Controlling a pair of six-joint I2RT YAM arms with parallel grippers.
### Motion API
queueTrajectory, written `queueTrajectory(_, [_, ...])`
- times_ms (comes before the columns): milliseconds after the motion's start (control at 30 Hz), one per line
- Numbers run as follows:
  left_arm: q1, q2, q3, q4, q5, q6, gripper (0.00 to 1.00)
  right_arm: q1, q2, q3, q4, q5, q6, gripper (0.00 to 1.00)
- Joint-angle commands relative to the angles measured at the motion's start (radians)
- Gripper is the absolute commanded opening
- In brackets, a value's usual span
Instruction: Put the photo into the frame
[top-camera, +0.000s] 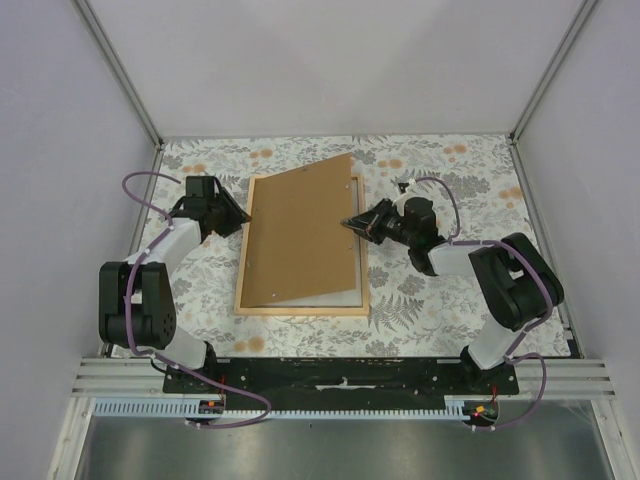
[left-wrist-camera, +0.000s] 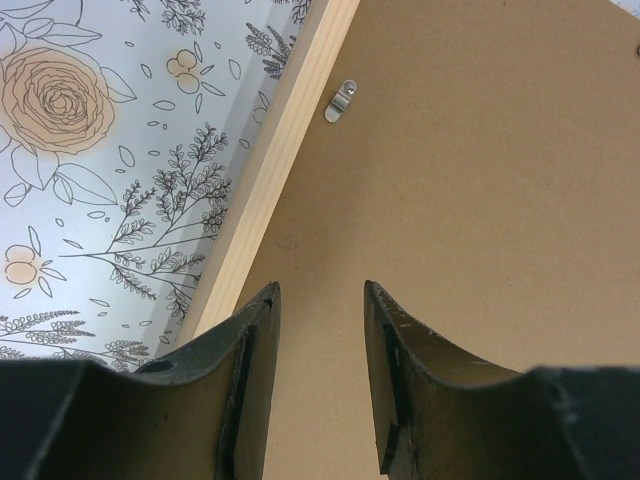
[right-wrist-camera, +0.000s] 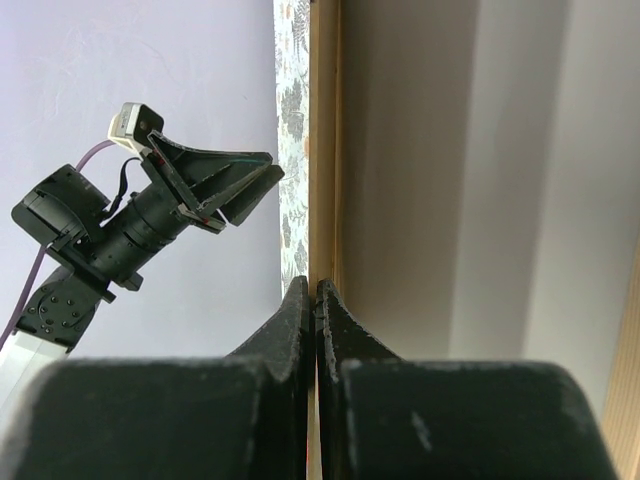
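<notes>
The light wood frame (top-camera: 243, 268) lies flat mid-table. A brown backing board (top-camera: 300, 230) rests askew over it, its right edge raised. My right gripper (top-camera: 348, 222) is shut on that raised thin edge (right-wrist-camera: 322, 200). Under the lifted board a white sheet (top-camera: 325, 297) lies inside the frame, apparently the photo's plain back; its printed side is hidden. My left gripper (top-camera: 238, 216) hovers at the frame's left rail (left-wrist-camera: 268, 170), open (left-wrist-camera: 320, 292) above the board (left-wrist-camera: 480, 200) with nothing between its fingers.
A floral cloth (top-camera: 420, 290) covers the table. Pale walls with metal posts (top-camera: 120, 70) close in the left, right and back. A small metal clip (left-wrist-camera: 341, 100) sits on the board near the rail. The left arm's gripper (right-wrist-camera: 215, 185) shows in the right wrist view.
</notes>
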Motion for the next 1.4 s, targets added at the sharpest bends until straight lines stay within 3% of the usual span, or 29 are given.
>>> queueTrajectory(0, [0.006, 0.008, -0.011, 0.040, 0.022, -0.021, 0.45, 0.011, 0.008, 0.016, 0.166, 0.010, 0.019, 0.00])
queueTrajectory(500, [0.008, -0.006, -0.039, 0.051, -0.012, -0.009, 0.45, 0.030, 0.064, 0.015, 0.191, 0.003, -0.006, 0.00])
queueTrajectory(667, [0.009, -0.010, -0.047, 0.055, -0.007, -0.011, 0.45, 0.033, 0.062, 0.038, 0.094, 0.007, -0.058, 0.00])
queueTrajectory(800, [0.009, -0.015, -0.043, 0.054, -0.003, -0.014, 0.45, 0.031, 0.053, 0.064, -0.005, 0.016, -0.108, 0.13])
queueTrajectory(1367, [0.009, -0.043, -0.043, 0.048, 0.016, -0.020, 0.45, 0.025, 0.010, 0.222, -0.502, 0.092, -0.322, 0.32])
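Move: The right gripper still pinches the right edge of the backing board. The frame's right rail runs about 4 cm to its right, level with it and some 8 cm below. At about that depth, the near rail's middle lies 18 cm back and 8 cm left, the far rail's middle 15 cm ahead and 8 cm left. The left gripper hovers half open over the board, with the left rail about 3 cm to its left and the right rail some 22 cm to its right, both 3 cm below. Lower the right gripper about 5.5 cm towards the frame's right rail, easing the board's edge down and nearly 1 cm left over the first part. Then open the fingers to about a third to free the edge while sinking on and tipping the fingertips down some 15 degrees. Bring the left gripper down and slightly back about 1.5 cm beside the left rail, its opening unchanged. ##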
